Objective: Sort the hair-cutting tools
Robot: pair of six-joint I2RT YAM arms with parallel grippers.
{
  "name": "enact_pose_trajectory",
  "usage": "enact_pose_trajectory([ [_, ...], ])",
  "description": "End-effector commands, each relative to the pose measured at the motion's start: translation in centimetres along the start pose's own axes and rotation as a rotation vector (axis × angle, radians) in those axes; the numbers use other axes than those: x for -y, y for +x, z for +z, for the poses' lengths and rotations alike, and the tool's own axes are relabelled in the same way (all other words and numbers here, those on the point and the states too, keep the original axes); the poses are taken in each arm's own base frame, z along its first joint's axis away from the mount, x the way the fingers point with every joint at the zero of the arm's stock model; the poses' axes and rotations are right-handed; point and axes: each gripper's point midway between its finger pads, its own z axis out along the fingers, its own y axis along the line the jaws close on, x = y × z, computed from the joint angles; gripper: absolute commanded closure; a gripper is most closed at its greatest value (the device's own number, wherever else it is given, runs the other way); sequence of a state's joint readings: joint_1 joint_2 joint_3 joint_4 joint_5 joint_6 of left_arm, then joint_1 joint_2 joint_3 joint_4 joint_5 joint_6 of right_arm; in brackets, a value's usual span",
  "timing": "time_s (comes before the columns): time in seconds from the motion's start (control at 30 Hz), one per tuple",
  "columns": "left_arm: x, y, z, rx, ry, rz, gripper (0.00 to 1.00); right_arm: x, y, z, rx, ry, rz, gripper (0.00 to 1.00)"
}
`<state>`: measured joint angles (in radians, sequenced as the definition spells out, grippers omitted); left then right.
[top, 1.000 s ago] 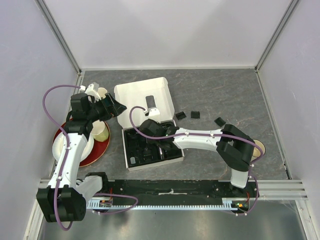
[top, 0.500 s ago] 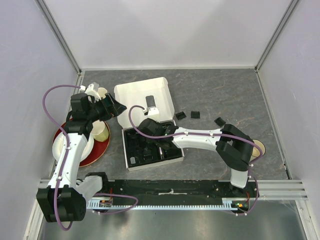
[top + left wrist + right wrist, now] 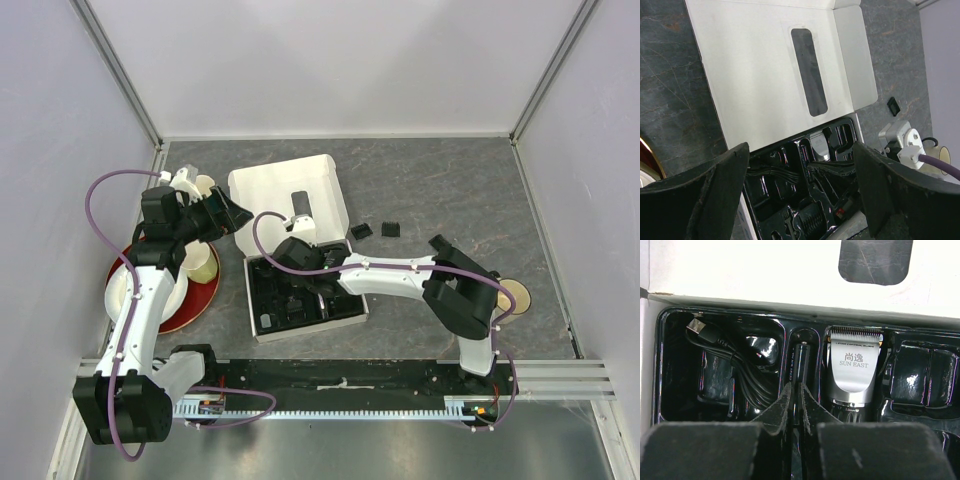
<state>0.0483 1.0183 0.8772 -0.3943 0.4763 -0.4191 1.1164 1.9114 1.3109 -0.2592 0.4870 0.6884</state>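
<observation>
The silver-and-black clipper (image 3: 852, 365) lies in the black tray (image 3: 262, 325) of the white box, its blade toward the lid. In the narrow slot beside it lies a slim black stick (image 3: 799, 357). My right gripper (image 3: 795, 390) reaches down into the tray (image 3: 790, 311) and its fingertips are pinched on that stick. In the top view the right gripper (image 3: 300, 270) sits over the tray's middle. A black cable (image 3: 720, 347) fills the left compartment. Three small black comb guards (image 3: 361, 230) (image 3: 390, 229) lie on the table. My left gripper (image 3: 235, 215) hovers open left of the box lid.
The white box lid (image 3: 285, 190) lies flat behind the tray. A red plate (image 3: 200, 300) with cream mugs (image 3: 200, 262) stands at the left under the left arm. A cream mug (image 3: 518, 297) sits by the right arm's base. Grey walls close in three sides.
The right gripper's fingers have come together on the slim stick in the tray, and the right arm has shifted slightly left. The left arm has not moved.
</observation>
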Motion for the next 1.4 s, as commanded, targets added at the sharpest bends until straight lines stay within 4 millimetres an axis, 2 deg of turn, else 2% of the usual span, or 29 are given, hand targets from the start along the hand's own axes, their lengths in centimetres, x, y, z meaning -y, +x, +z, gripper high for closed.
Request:
enact_pose_trajectory([
  [0.0,0.7,-0.7,-0.3,0.028,0.033,0.030,0.10,-0.3,0.9,0.3,-0.034,0.003,-0.003,0.90],
  [0.1,0.8,-0.6,-0.2,0.025,0.035,0.030,0.10,-0.3,-0.8,-0.6,0.005,0.003,-0.001,0.88],
  [0.17,0.8,-0.7,-0.3,0.027,0.035,0.030,0.10,-0.4,-2.8,-1.9,0.047,0.002,0.002,0.85],
  [0.27,0.8,-0.7,-0.3,0.028,0.036,0.032,0.10,0.5,-6.2,-3.8,0.132,0.040,-0.018,0.66],
  [0.3,0.7,-0.7,-0.2,0.026,0.033,0.031,0.10,0.9,-7.0,-4.3,0.155,0.061,-0.025,0.54],
  [0.33,0.7,-0.7,-0.2,0.026,0.033,0.029,0.10,1.9,-8.4,-4.9,0.199,0.107,-0.023,0.50],
  [0.4,0.7,-0.7,-0.2,0.026,0.033,0.029,0.10,4.0,-9.9,-5.9,0.226,0.159,-0.022,0.43],
  [0.43,0.8,-0.6,-0.2,0.023,0.037,0.029,0.10,5.1,-9.8,-5.9,0.223,0.180,-0.021,0.41],
  [0.47,0.7,-0.6,-0.2,0.023,0.036,0.029,0.10,6.9,-10.8,-6.3,0.231,0.204,0.008,0.39],
  [0.5,0.7,-0.6,-0.2,0.023,0.034,0.028,0.10,7.9,-11.0,-6.5,0.229,0.213,0.026,0.37],
  [0.53,0.7,-0.6,-0.2,0.022,0.035,0.028,0.10,9.3,-10.4,-6.3,0.213,0.236,0.030,0.36],
  [0.57,0.7,-0.6,-0.2,0.021,0.036,0.029,0.10,11.2,-11.2,-6.6,0.217,0.252,0.066,0.35],
  [0.6,0.8,-0.6,-0.2,0.023,0.037,0.029,0.10,12.8,-10.3,-6.3,0.195,0.276,0.072,0.33],
  [0.63,0.8,-0.6,-0.2,0.023,0.037,0.029,0.10,14.0,-10.2,-6.4,0.188,0.292,0.088,0.32],
  [0.67,0.8,-0.7,-0.3,0.025,0.036,0.029,0.10,16.3,-10.9,-6.8,0.195,0.326,0.132,0.31],
  [0.7,0.7,-0.7,-0.2,0.024,0.034,0.029,0.10,17.8,-9.9,-6.7,0.174,0.351,0.143,0.30],
  [0.73,0.7,-0.6,-0.2,0.023,0.035,0.029,0.10,19.0,-10.0,-7.2,0.177,0.366,0.165,0.30],
  [0.77,0.7,-0.6,-0.2,0.024,0.034,0.029,0.10,21.2,-10.1,-7.3,0.174,0.406,0.195,0.29],
  [0.8,0.6,-0.6,-0.2,0.023,0.032,0.028,0.10,22.6,-9.2,-7.4,0.157,0.433,0.205,0.29],
  [0.83,0.6,-0.6,-0.2,0.024,0.031,0.028,0.10,23.7,-9.1,-7.9,0.162,0.449,0.231,0.28],
  [0.87,0.6,-0.6,-0.1,0.023,0.032,0.028,0.10,25.8,-9.1,-8.2,0.161,0.490,0.265,0.27],
  [0.93,0.6,-0.6,-0.1,0.018,0.035,0.023,0.10,27.9,-7.8,-8.6,0.141,0.533,0.306,0.21],
  [0.97,0.7,-0.5,-0.1,0.017,0.038,0.023,0.10,29.7,-7.5,-8.8,0.135,0.571,0.341,0.13],
  [1.03,0.7,-0.5,-0.1,0.016,0.036,0.021,0.10,31.2,-6.2,-8.8,0.109,0.593,0.374,0.09],
  [1.07,0.7,-0.5,-0.1,0.017,0.036,0.021,0.10,32.7,-5.8,-8.8,0.098,0.622,0.402,0.07],
  [1.13,0.7,-0.6,-0.1,0.020,0.036,0.023,0.10,33.8,-4.5,-8.2,0.051,0.635,0.427,0.07],
  [1.17,0.7,-0.6,-0.1,0.019,0.036,0.022,0.10,35.0,-4.0,-8.1,0.038,0.659,0.457,0.06],
  [1.23,0.7,-0.5,-0.1,0.018,0.038,0.023,0.10,36.1,-3.0,-7.5,-0.002,0.677,0.485,0.06],
  [1.37,0.6,-0.5,0.0,0.018,0.035,0.021,0.10,38.3,-2.2,-7.1,-0.007,0.737,0.587,0.04],
])
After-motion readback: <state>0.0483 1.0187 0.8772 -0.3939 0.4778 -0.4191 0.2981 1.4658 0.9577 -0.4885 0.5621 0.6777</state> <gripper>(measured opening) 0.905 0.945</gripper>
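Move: The black comb attachment I go for lies about 39 cm to the right of my right hand, 11 cm ahead and some 4 cm lower. On my way, a second comb sits about 25 cm to my right and 14 cm ahead, and a third about 17 cm right and 13 cm ahead. The mug stands roughly 54 cm right and 8 cm back. From my left hand that first comb is about 52 cm right, level ahead, 18 cm down. My right fingertips come up off the small black tube in the tray, rise about 10 cm while easing forward, then sweep roughly 37 cm right, out of the box towards the rightmost comb. Over the second half I sink about 8 cm again. On the way the hand turns clockwise some 50 degrees and the nearly shut fingers spread wide, stopping above and just short of the comb without touching it. ##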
